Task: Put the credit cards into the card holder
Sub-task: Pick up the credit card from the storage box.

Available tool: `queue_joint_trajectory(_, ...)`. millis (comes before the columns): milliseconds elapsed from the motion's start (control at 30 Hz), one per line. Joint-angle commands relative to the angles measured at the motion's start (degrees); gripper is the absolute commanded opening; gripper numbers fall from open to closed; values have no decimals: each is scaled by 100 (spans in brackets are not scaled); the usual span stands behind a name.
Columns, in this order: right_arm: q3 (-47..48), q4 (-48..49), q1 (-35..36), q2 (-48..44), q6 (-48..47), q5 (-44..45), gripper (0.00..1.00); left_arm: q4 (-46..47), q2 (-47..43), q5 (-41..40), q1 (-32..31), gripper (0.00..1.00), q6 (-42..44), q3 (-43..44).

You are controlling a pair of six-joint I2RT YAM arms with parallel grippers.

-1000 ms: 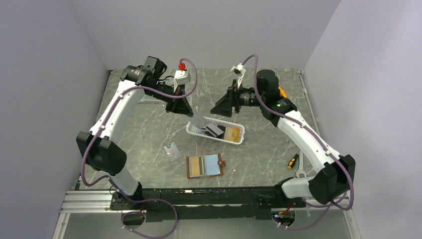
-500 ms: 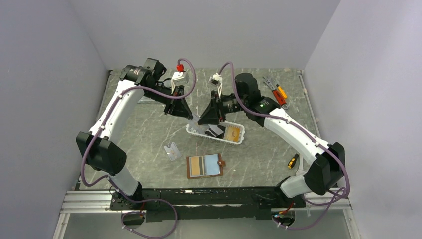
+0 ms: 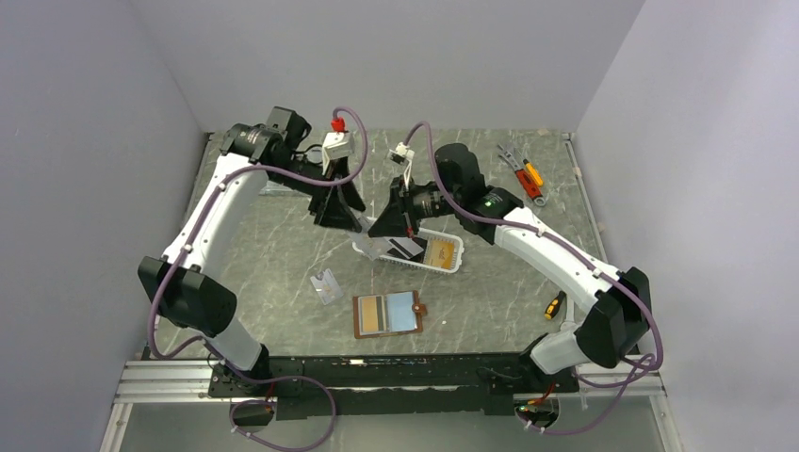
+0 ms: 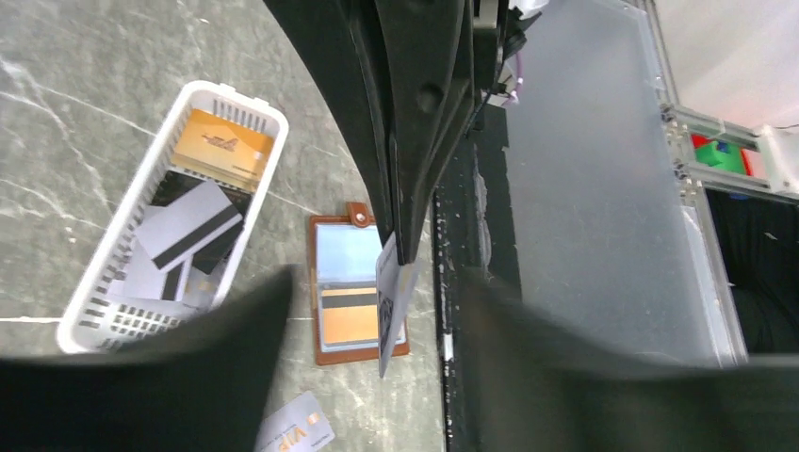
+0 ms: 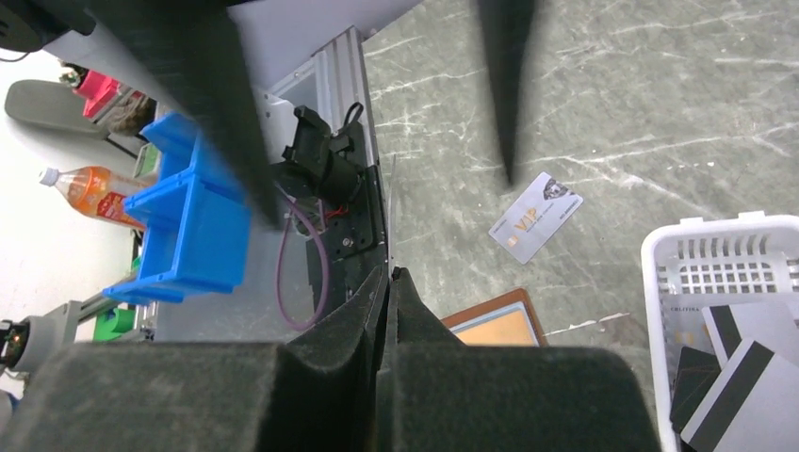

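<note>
Over the left end of the white basket (image 3: pixel 443 266) my two grippers meet, with a grey credit card (image 4: pixel 394 301) hanging edge-on between them. My right gripper (image 5: pixel 388 275) is shut on this card's thin edge (image 5: pixel 390 226). My left gripper (image 4: pixel 375 287) is open, its fingers (image 5: pixel 226 122) standing clear on both sides of the card. The brown card holder (image 3: pixel 387 314) lies open below, pale blue inside, with an orange-gold card in it. Further credit cards (image 4: pixel 184 231), black, striped and orange-gold, lie in the basket (image 4: pixel 122 254). One grey card marked VIP (image 5: pixel 535 217) lies flat on the table.
Hand tools (image 3: pixel 523 174) lie at the back right. A yellow-handled screwdriver (image 3: pixel 555 304) and a wrench (image 3: pixel 568 328) rest near the right arm's base. Blue bins (image 5: pixel 188 217) and a bottle (image 5: pixel 94 188) stand off the table beyond the front rail.
My right arm swung left to meet the left gripper and shut on the card held there. My left gripper's jaws have parted from the card.
</note>
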Motion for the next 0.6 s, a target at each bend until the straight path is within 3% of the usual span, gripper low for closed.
queue_joint_trajectory(0, -108, -131, 89, -385, 139, 552, 0, 841, -540, -87, 38, 99, -736, 95)
queue_joint_trajectory(167, -226, -493, -56, -713, 206, 947, 0, 1513, -1146, -1468, 201, 99, -1439, -175)
queue_joint_trajectory(300, -249, -578, -169, -937, 378, 1060, 0, 1945, -1871, -1966, 726, 99, -1807, -556)
queue_joint_trajectory(333, -254, -543, -178, -987, 433, 1070, 0, 2227, -2168, -1786, 981, 99, -1880, -892)
queue_joint_trajectory(433, -245, -402, -196, -1086, 617, 1074, 0, 4119, -3128, -1583, 1930, 99, -3755, -2389)
queue_joint_trajectory(567, -348, 32, -199, -1161, 964, 1119, 0, 3602, -2600, -2237, 2033, 99, -4244, -2376)
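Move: Below and a little behind the right hand, which already pinches the card, lies the open card holder: about 6 cm back, 3 cm to the right and 28 cm down. The storage box stands some 11 cm ahead and 8 cm right of that hand, the loose VIP card about level with it and 10 cm left, both also on the table. From the left hand, just opening beside the card, the holder is 8 cm back, 4 cm right, 30 cm down. Spreading its already parting fingers wide, the left hand leaves the card to the right hand and swings off leftwards about 12 cm, slightly forward, rising before it sinks a little, turning some 40 degrees counter-clockwise. The right fingers stay shut on the card; after a tiny dip that hand draws right about 3.5 cm and rises, turning slightly clockwise. ##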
